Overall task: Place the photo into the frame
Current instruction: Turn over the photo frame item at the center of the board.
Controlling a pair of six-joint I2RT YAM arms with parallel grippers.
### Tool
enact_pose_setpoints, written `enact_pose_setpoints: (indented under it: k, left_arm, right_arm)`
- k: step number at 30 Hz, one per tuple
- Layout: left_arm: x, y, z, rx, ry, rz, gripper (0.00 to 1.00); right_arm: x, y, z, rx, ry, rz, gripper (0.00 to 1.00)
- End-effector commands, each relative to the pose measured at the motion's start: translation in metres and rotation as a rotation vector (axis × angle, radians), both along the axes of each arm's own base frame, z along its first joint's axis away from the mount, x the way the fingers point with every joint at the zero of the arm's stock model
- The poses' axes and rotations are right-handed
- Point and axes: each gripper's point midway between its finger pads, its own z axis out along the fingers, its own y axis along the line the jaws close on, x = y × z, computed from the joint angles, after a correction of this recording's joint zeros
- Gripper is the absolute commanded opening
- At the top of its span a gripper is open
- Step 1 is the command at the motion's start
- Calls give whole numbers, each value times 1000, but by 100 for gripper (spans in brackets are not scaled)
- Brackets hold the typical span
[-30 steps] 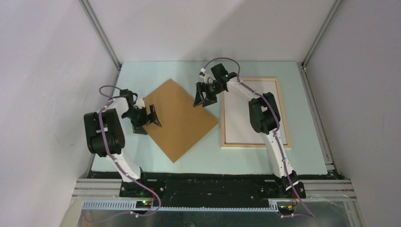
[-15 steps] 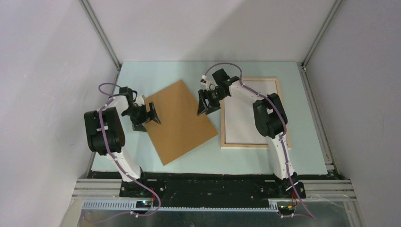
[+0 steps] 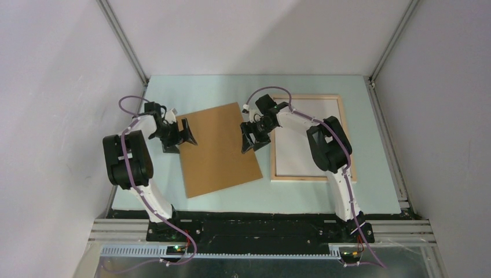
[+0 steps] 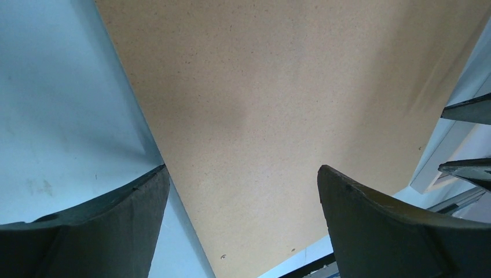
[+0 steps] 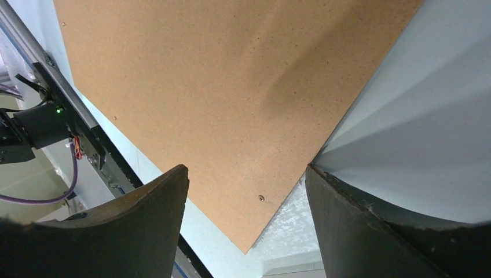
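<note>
The frame (image 3: 341, 136) lies flat on the right of the pale blue table, pale wood edges up, its opening filled by a plain white surface. No printed side of the photo shows in any view. A plain brown backing board (image 3: 220, 150) lies left of the frame. My left gripper (image 3: 185, 134) stands open at the board's upper left edge; in its wrist view the left gripper (image 4: 243, 171) straddles that edge. My right gripper (image 3: 253, 139) stands open at the board's upper right edge; in its wrist view the right gripper (image 5: 246, 169) has a corner of the board (image 5: 231, 104) between its fingers.
White enclosure walls close in the table on the left, right and back, with metal posts (image 3: 124, 40) in the corners. A black strip (image 3: 255, 214) and the arm bases run along the near edge. The frame's left rail (image 3: 272, 145) lies close to the board's right edge.
The board has turned clockwise from a diamond position to nearly square with the table. The right gripper came toward the near edge with it; the left gripper shifted slightly farther away.
</note>
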Motion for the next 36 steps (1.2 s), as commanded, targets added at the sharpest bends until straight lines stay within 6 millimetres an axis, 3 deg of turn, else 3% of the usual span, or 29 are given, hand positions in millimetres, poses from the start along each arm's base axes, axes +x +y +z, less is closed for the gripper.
enact_pose_setpoints:
  k: [1, 19, 29, 36]
  left_arm:
    - [13, -31, 38, -164, -119, -78, 97]
    - [-13, -68, 131, -343, -407, -255, 96]
    - [-21, -86, 164, -427, -514, -362, 96]
    - [-22, -115, 189, -464, -563, -476, 97]
  right_arm:
    - [-13, 6, -23, -46, -14, 34, 79]
    - [-5, 11, -20, 92, 118, 12, 80]
    - [-2, 6, -19, 224, 225, 30, 81]
    - [-7, 8, -14, 300, 279, 76, 82]
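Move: The brown board lies flat between the hands, its middle about 11 cm to the right of the left hand and level with it, 1 cm lower; its left edge is roughly 3 cm left of that hand. From the right hand the board's middle is some 13 cm left and 1 cm ahead, its right edge about 2 cm right. The frame with the photo in it has its middle about 25 cm right of the right hand and 5 cm farther out. The brown board's left edge is levered up on one outer fingertip of the wide-open left hand, which barely creeps forward, then climbs about 15 cm and drifts some 5 cm right, tipping its fingers forward and to the right by around 40 degrees. The right hand stays put, one fingertip still against the board's right edge, and tilts roughly 20 degrees so its fingers swing up to the left and back towards the base, staying open. ##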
